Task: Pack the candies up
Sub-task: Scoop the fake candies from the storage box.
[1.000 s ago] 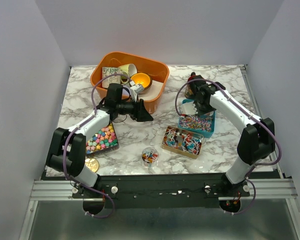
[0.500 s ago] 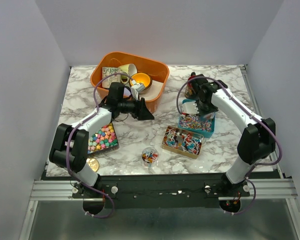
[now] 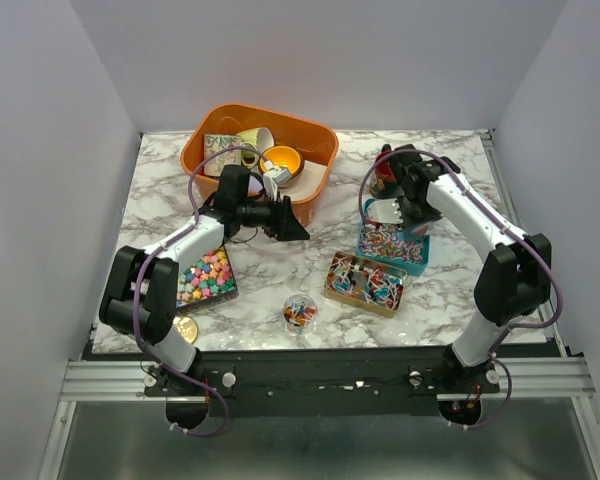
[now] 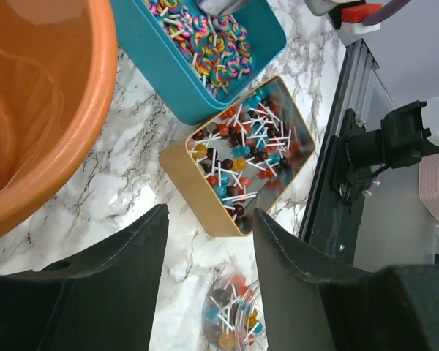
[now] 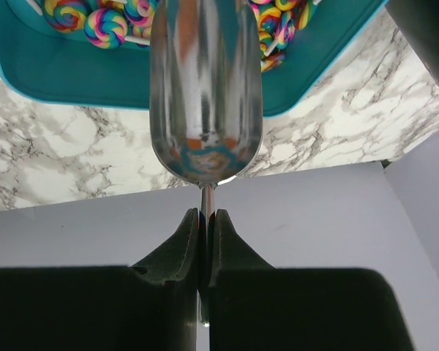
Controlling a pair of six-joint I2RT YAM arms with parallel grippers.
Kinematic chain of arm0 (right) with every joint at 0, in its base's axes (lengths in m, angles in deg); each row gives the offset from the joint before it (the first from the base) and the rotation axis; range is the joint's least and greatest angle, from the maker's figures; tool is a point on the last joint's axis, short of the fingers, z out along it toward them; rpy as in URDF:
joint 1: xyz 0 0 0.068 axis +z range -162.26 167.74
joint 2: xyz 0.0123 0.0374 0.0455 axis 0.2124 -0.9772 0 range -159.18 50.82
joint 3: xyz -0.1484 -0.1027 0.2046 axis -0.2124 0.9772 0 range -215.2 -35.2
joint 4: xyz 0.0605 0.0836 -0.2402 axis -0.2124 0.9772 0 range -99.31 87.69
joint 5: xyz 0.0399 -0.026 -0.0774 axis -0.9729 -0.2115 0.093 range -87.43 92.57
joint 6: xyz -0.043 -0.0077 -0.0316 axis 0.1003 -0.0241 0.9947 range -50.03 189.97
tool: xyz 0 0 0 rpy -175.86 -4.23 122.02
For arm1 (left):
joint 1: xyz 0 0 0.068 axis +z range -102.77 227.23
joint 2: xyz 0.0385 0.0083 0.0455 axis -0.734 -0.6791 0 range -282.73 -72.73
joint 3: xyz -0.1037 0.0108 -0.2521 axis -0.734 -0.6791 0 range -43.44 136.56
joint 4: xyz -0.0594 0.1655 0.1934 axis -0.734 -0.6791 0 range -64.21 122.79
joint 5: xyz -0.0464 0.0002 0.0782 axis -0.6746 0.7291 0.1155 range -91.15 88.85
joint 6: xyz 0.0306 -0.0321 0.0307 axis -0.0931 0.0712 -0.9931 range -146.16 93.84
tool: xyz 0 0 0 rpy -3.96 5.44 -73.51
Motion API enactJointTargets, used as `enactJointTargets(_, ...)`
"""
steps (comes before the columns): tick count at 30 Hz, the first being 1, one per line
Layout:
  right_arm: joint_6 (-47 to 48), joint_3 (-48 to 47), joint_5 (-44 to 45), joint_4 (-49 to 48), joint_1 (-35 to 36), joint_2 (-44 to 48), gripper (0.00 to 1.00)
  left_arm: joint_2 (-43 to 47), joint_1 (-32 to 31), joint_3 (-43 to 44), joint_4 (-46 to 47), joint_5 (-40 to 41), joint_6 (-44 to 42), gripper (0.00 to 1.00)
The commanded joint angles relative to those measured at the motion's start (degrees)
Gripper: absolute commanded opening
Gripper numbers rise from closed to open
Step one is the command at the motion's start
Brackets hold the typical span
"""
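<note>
The candies lie in several containers: pastel stars in a black tray point(image 3: 205, 277), swirl lollipops in a teal tin point(image 3: 393, 246) point(image 5: 73, 66), and ball lollipops in a gold tin point(image 3: 365, 283) point(image 4: 243, 157) and a small clear tub point(image 3: 300, 311) point(image 4: 231, 320). My right gripper point(image 3: 411, 203) point(image 5: 207, 217) is shut on the thin handle of a metal scoop point(image 3: 384, 212) point(image 5: 205, 88), which hangs over the teal tin's far end. My left gripper point(image 3: 289, 227) point(image 4: 207, 219) stands open above the marble between the basket and the gold tin, with nothing in it.
An orange basket point(image 3: 315, 190) point(image 4: 51, 146) with cups and a box sits at the back, close behind my left gripper. A gold disc point(image 3: 184, 328) lies at the front left. A dark red object point(image 3: 384, 180) stands behind the teal tin. The table's metal rail point(image 4: 351, 146) runs nearby.
My right gripper has shifted slightly back and to the right with the scoop, tilting it above the teal tin. The left arm's elbow has swung a little; its gripper has stayed in place.
</note>
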Motion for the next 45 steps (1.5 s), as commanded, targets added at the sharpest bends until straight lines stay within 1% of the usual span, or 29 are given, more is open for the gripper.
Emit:
enactJointTargets(1,1.05,0.55,0.51,-1.63,-0.17,-2.77,0.01,0.38,-0.31,0.32,0.06,-0.65,-0.46,0.59)
enactJointTargets(10,3.95,4.59,-0.54,-4.88,-0.26,-2.95,0.01,0.03,-0.31,0.05,-0.03,-0.3,-0.9,0.59)
enactJointTargets(11,4.04,4.76,-0.55,-5.06,-0.17,-3.12,0.01,-0.06,-0.31,0.14,-1.25,-0.3,-0.9,0.59)
enactJointTargets(19,3.77,1.78,-3.01,-4.27,-0.26,-5.93,0.01,-1.99,-0.31,1.63,-2.32,-0.13,-1.51,0.59)
enactJointTargets(26,6.41,2.57,-4.5,-5.06,0.01,-6.46,0.01,-3.04,-0.4,1.37,-2.41,0.05,-1.95,0.59)
enactJointTargets(32,7.29,2.39,-5.82,-6.11,0.62,-7.25,0.01,-5.24,-2.51,1.72,-2.32,0.4,-2.22,0.57)
enactJointTargets(39,8.7,4.58,-7.75,-8.75,2.03,-7.52,0.01,-5.95,-4.79,1.81,-2.32,0.58,-2.83,0.55)
enactJointTargets(42,8.0,4.68,-8.11,-9.11,2.56,-8.91,0.01,-5.68,-4.88,1.11,-2.32,0.58,-3.01,0.55)
enactJointTargets(45,6.59,3.8,-10.48,-9.54,2.99,-10.15,0.01,-5.24,-4.88,0.49,-2.84,0.93,-3.62,0.55)
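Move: The right hand grips the scoop's handle at the right side of the teal box, the bowl reaching left. The lollipops' middle lies about 9 cm to its left, 3 cm back and 12 cm below. The red mug stands roughly 9 cm ahead and 10 cm left, the tan box some 12 cm back and 15 cm left, both low on the table. From the left hand the lollipops are about 20 cm right, 2 cm ahead and 13 cm below. The scoop's bowl is brought down onto the lollipops and bears left against them and the teal box, the right fingers still pinching its handle. That hand sinks about 5 cm, easing forward 2 cm and, in the second half, left as well, with a slight counter-clockwise turn. Late on, the empty left hand drifts about 4 cm right, down and back, its fingers staying open. ##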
